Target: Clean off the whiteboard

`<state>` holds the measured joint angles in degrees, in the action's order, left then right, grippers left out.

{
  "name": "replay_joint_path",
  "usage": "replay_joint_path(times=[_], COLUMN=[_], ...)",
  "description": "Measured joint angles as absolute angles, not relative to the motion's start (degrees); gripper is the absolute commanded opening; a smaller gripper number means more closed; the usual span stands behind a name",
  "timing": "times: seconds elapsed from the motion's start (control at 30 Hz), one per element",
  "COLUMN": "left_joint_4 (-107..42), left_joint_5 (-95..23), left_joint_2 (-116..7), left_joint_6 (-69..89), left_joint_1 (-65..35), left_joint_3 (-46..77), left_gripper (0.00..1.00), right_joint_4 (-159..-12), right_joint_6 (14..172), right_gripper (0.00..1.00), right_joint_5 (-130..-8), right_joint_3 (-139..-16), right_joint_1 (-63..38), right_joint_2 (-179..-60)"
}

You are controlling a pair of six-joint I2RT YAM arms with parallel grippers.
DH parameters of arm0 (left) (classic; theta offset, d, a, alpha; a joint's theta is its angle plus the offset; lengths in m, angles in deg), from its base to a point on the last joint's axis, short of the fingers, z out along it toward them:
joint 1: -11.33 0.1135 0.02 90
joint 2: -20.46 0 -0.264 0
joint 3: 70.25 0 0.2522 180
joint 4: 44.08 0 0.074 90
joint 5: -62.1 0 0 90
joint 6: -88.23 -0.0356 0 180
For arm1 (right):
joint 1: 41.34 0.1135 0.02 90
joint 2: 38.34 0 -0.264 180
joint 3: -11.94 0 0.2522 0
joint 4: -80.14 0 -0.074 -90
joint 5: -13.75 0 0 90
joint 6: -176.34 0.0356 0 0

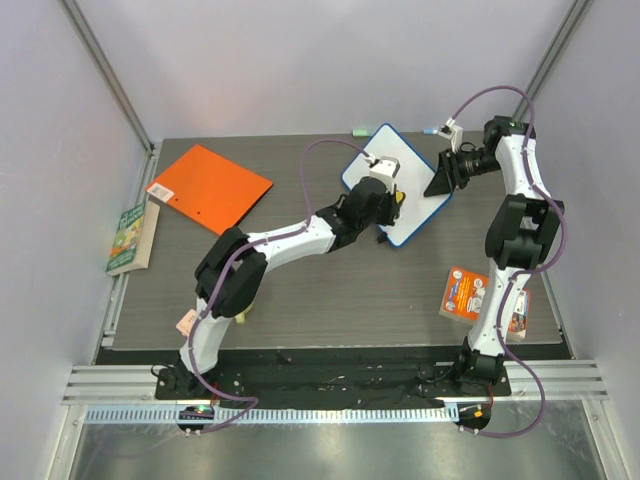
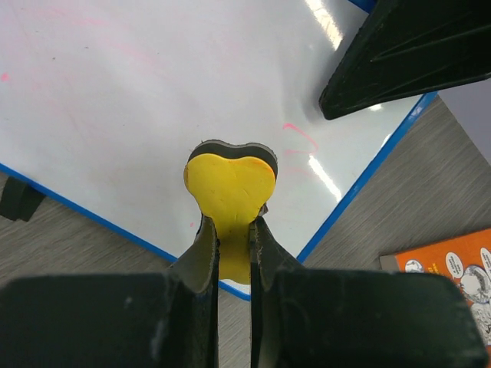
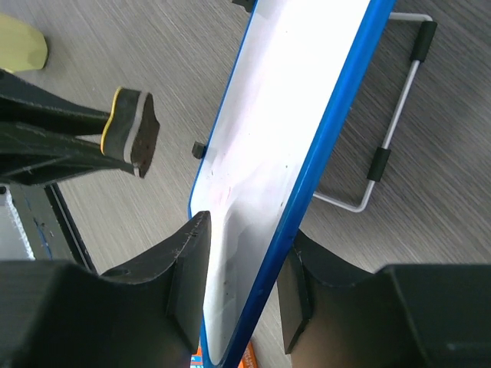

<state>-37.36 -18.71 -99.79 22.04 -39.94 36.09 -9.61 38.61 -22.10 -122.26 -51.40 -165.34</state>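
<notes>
The whiteboard (image 1: 418, 190), white with a blue rim, lies slanted at the back middle of the table. Faint red marks (image 2: 298, 133) remain on its surface (image 2: 115, 100). My left gripper (image 1: 386, 196) is shut on a yellow eraser (image 2: 230, 180) with a dark felt face, held just over the board near its middle. My right gripper (image 1: 438, 183) is open and straddles the board's blue edge (image 3: 322, 153), one finger over the white face and one behind the rim. From the right wrist the eraser (image 3: 130, 130) shows to the left of the board.
An orange folder (image 1: 210, 187) lies at the back left, with a green book (image 1: 130, 237) beside it. An orange booklet (image 1: 480, 297) sits at the right front by the right arm. A wire stand (image 3: 391, 130) lies on the table behind the board.
</notes>
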Motion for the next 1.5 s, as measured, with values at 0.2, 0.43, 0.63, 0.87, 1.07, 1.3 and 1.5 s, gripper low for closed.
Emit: replay_joint_path(times=[0.2, 0.43, 0.63, 0.87, 1.07, 1.3, 1.5], left_joint_4=[-36.1, -32.6, -28.5, -25.7, -23.7, -22.3, -21.4], left_joint_5=[-21.6, -22.6, -22.9, -23.9, -22.6, -20.0, -18.0], left_joint_2=[-105.6, -111.5, -113.8, -114.7, -115.0, -115.8, -116.5], left_joint_6=[22.3, 22.1, 21.3, 20.2, 17.5, 15.7, 15.8], left_joint_1=[-40.4, -40.7, -40.7, -40.9, -42.2, -45.7, -45.6], left_joint_3=[44.6, 52.5, 57.1, 59.3, 60.0, 60.5, 61.8], left_gripper=[0.0, 0.0, 0.0, 0.0, 0.0, 0.0, 0.0], right_joint_4=[-11.1, -12.3, -13.0, -13.0, -13.0, -13.1, -13.4], right_joint_6=[41.8, 47.4, 49.1, 49.3, 50.0, 50.3, 50.3], right_gripper=[0.36, 0.01, 0.01, 0.01, 0.01, 0.01, 0.01], right_joint_5=[-21.9, -18.7, -19.3, -19.6, -20.2, -20.7, -20.6], right_joint_3=[-121.7, -119.8, -119.7, -119.7, -119.7, -119.7, -119.7], right_joint_1=[-53.2, -54.3, -54.2, -53.9, -53.6, -53.6, -53.6], right_joint_2=[-165.3, -165.2, -164.6, -164.6, -164.6, -164.6, -164.6])
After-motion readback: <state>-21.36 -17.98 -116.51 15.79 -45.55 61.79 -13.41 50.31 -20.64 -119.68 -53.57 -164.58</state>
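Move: To the left hand's right, roughly 8 cm off, 1 cm ahead and 3 cm lower, is the pink mark on the tilted whiteboard; this hand still grips the eraser. The right gripper's fingers are about 9 cm to its right and 4 cm ahead, the black peg 8 cm back, 1 cm left and 14 cm down. For the right hand, the whiteboard edge is between its fingers, about 1 cm left; the eraser lies 7 cm left and 2 cm back. Closing on the whiteboard's blue-rimmed edge, the right gripper pinches it and then holds almost still. The left hand, keeping the eraser gripped, swings about 5 cm right to bring its dark pad against the board, then wipes back, right and down along the face some 5 cm towards the right-hand corner, rolling about 10 degrees. ##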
